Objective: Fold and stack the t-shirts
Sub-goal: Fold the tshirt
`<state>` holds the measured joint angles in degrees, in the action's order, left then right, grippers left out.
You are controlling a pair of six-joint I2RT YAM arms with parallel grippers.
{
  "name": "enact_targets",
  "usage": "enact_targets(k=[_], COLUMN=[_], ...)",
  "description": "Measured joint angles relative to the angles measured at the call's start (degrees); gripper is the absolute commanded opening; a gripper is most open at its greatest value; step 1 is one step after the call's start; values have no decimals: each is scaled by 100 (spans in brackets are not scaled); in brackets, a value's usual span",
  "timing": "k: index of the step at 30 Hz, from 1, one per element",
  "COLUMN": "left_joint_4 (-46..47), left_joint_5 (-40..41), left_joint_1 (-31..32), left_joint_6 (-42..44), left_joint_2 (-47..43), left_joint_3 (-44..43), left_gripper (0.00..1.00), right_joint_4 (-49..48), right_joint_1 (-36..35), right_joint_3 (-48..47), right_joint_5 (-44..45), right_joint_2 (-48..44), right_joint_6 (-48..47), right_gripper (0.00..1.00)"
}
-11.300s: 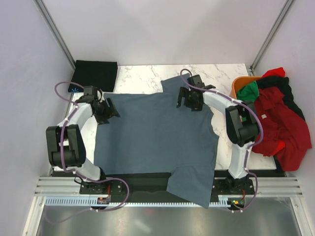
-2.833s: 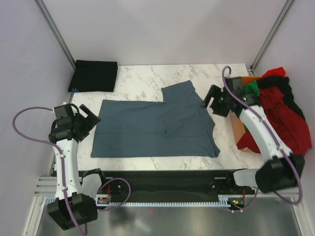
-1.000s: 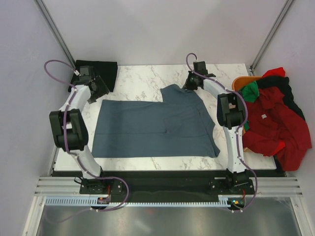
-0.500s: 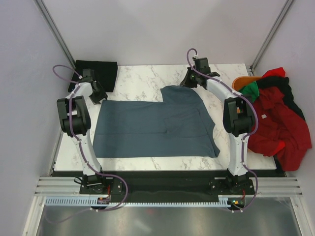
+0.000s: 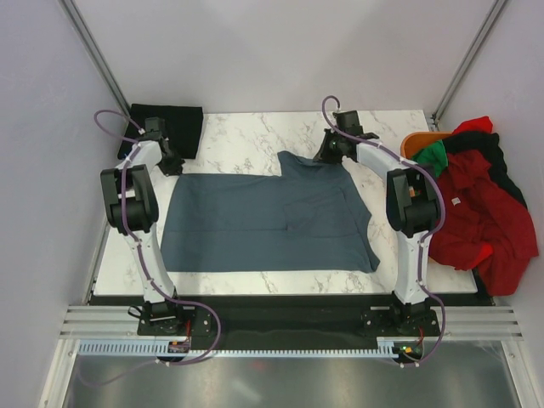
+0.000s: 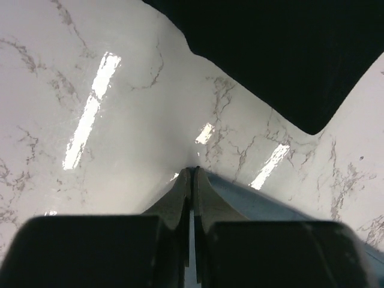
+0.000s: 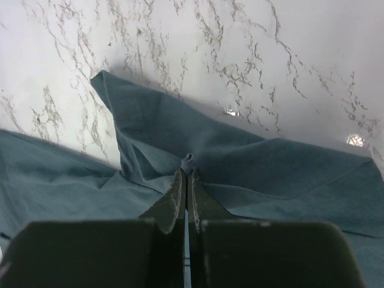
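A slate blue-grey t-shirt (image 5: 263, 221) lies folded flat across the marble table (image 5: 246, 136), with one flap reaching toward the far side. My left gripper (image 5: 172, 167) sits at the shirt's far left corner. Its jaws are shut, with the blue-grey cloth (image 6: 270, 207) running into the tips of the left gripper (image 6: 193, 171). My right gripper (image 5: 326, 155) is at the flap's far edge. In the right wrist view the right gripper (image 7: 186, 171) is shut on a small pinch of the blue-grey t-shirt (image 7: 264, 168). A folded black t-shirt (image 5: 166, 129) lies at the far left corner.
An orange basket (image 5: 418, 141) stands at the right edge with red (image 5: 476, 212), green (image 5: 432, 158) and black (image 5: 497, 161) t-shirts heaped over it. The black t-shirt (image 6: 282, 54) lies just beyond the left gripper. Metal frame posts (image 5: 93, 51) rise at the far corners.
The left gripper's jaws have closed at the shirt's far left corner. The right gripper, still shut, has shifted slightly toward the near side with the flap's edge.
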<state>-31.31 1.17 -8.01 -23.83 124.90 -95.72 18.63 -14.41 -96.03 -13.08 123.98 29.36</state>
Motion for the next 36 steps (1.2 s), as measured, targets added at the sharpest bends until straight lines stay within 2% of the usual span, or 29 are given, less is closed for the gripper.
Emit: enact_targets(k=[6, 10, 17, 22, 36], left_joint_4=[-173, -295, -262, -269, -275], left_joint_5=[35, 199, 337, 350, 459], left_joint_1=[33, 37, 20, -66, -232], left_joint_6=[0, 26, 107, 120, 125], left_joint_2=[-105, -699, -1930, -2371, -3191], left_joint_3=[-15, 291, 1104, 1814, 2754], left_gripper=[2, 2, 2, 2, 2], right_joint_4=[153, 219, 240, 444, 1080], right_joint_1=[0, 0, 0, 0, 0], right_joint_3=[9, 260, 1521, 2347, 3058], right_joint_5=[2, -13, -46, -35, 136], right_joint_2=[-474, -1121, -2514, -3281, -4940], right_joint_6=[-17, -46, -70, -83, -273], right_gripper=[0, 0, 0, 0, 0])
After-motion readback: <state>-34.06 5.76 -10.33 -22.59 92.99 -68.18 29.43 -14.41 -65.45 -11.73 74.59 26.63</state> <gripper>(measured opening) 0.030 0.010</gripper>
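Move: The t-shirt's far edge is already pinched in both shut hands. For the left hand, the shirt's near-left corner lies about 33 cm back, 1 cm left and 2 cm lower; the black cloth is some 15 cm ahead and 6 cm left, roughly level in height. From the right hand, the near-right corner lies about 34 cm back, 13 cm right and 6 cm lower; the sleeve's loose corner is 11 cm left, 4 cm ahead and 4 cm below. The t-shirt's far edge, kept pinched at the left corner and at the sleeve, is raised first and then carried back over the body towards the near edge. The right hand climbs about 10 cm, then swings back some 18 cm, drifting a little right and still rising; the left lifts about 8 cm, sinks slightly and comes back 13 cm. Both grippers stay shut. ##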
